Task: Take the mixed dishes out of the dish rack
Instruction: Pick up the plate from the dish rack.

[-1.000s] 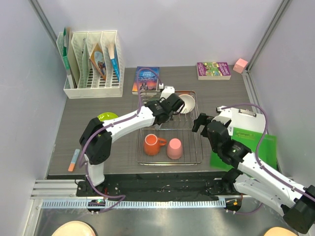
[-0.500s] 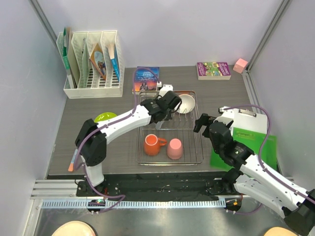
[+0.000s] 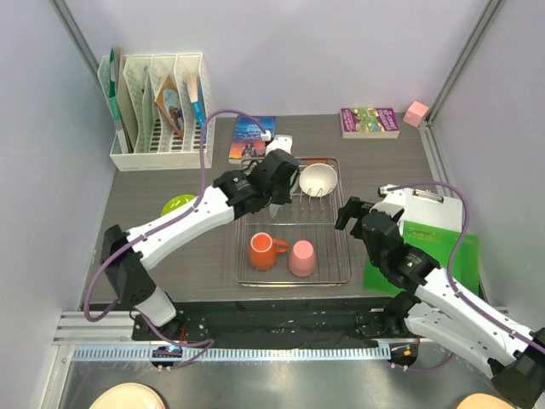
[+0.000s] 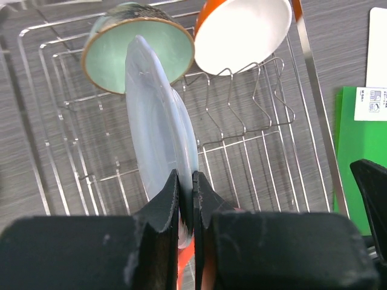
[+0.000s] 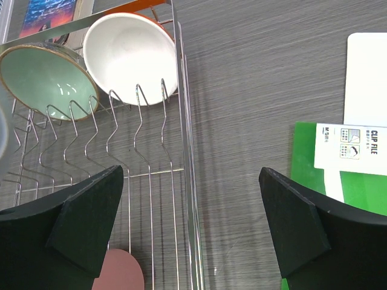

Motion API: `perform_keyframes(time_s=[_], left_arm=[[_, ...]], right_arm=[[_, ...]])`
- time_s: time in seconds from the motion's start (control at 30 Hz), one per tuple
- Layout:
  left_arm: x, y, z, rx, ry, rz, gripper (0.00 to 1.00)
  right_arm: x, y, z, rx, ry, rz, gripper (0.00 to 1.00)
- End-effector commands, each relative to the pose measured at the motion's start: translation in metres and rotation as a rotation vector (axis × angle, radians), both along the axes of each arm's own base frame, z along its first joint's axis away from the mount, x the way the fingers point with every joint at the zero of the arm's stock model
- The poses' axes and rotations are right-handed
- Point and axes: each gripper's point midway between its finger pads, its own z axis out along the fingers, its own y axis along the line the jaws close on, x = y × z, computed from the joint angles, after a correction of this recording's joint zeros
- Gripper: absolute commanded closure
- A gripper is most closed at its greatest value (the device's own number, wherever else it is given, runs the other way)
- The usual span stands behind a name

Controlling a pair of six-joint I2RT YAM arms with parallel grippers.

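Observation:
The silver wire dish rack (image 3: pixel 347 249) sits mid-table. My left gripper (image 3: pixel 277 203) is shut on the rim of a pale, translucent bluish-white plate (image 4: pixel 158 127) and holds it on edge over the rack's tines; the jaws pinch it at its lower edge (image 4: pixel 186 181). The pale green bowl (image 4: pixel 136 54) and the cream-white bowl (image 3: pixel 318 179) lean in the tines at the back. The orange mug (image 3: pixel 266 250) and the pink cup (image 3: pixel 301 257) stand in the front half. The lime-green plate (image 3: pixel 180 204) lies on the table to the left. My right gripper (image 3: pixel 347 211) is open and empty over the rack's right rim (image 5: pixel 191 172).
A white file organizer (image 3: pixel 157 111) stands at the back left. Books lie at the back (image 3: pixel 253 136) and back right (image 3: pixel 370 121), beside a pink block (image 3: pixel 416 112). A green folder with a white clipboard (image 3: pixel 434 247) lies to the right, and a marker (image 3: pixel 128 277) at the front left.
My left arm has risen with the pale plate, its elbow stretching out. The lime-green plate now shows more. The right arm has barely moved.

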Motion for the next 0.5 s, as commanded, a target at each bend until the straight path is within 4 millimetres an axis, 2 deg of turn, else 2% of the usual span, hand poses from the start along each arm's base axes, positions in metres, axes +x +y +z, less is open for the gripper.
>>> perform_keyframes(time_s=[0.0, 0.03, 0.17, 0.2, 0.27, 0.3, 0.4, 0.47], left_arm=[[0.001, 0.029, 0.059, -0.02, -0.141, 0.034, 1.0], [0.002, 0.038, 0.067, 0.003, -0.168, 0.047, 1.0], [0.006, 0.096, 0.106, 0.117, -0.28, 0.206, 1.0], [0.008, 0.121, 0.112, 0.187, -0.311, 0.287, 1.0], [0.009, 0.145, 0.116, 0.281, -0.343, 0.357, 1.0], [0.01, 0.164, 0.118, 0.349, -0.361, 0.422, 1.0], [0.016, 0.195, 0.101, 0.421, -0.308, 0.52, 1.0], [0.018, 0.208, 0.076, 0.485, -0.24, 0.544, 1.0]], right_arm=[[0.004, -0.002, 0.027, 0.041, -0.062, -0.021, 0.0], [0.003, -0.002, 0.027, 0.042, -0.062, -0.021, 0.0], [0.002, -0.003, 0.028, 0.044, -0.066, -0.022, 0.0], [0.002, -0.003, 0.027, 0.044, -0.066, -0.022, 0.0], [0.003, -0.001, 0.026, 0.045, -0.061, -0.019, 0.0], [0.003, 0.0, 0.025, 0.051, -0.06, -0.015, 0.0], [0.003, 0.003, 0.02, 0.06, -0.05, -0.009, 0.0], [0.004, 0.005, 0.019, 0.068, -0.049, -0.005, 0.0]])
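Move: The left hand already holds the white plate from the rack, hanging over it. The green plate on the table lies roughly 28 cm to this hand's left, level with it and about 21 cm lower. The green bowl is some 12 cm ahead and 2 cm right, the orange mug about 12 cm back and 1 cm left, both some 16 cm below. From the idle right hand the green plate lies about 58 cm left and 3 cm ahead. Sweeping left and rising, slowly at first and then fast, the left hand carries the white plate about 15 cm from over the rack towards the green plate, climbing some 8 cm with it. On the way the wrist turns about 20 degrees counter-clockwise, its left side lifts and the fingers tip up towards level, keeping their grip on the plate. ##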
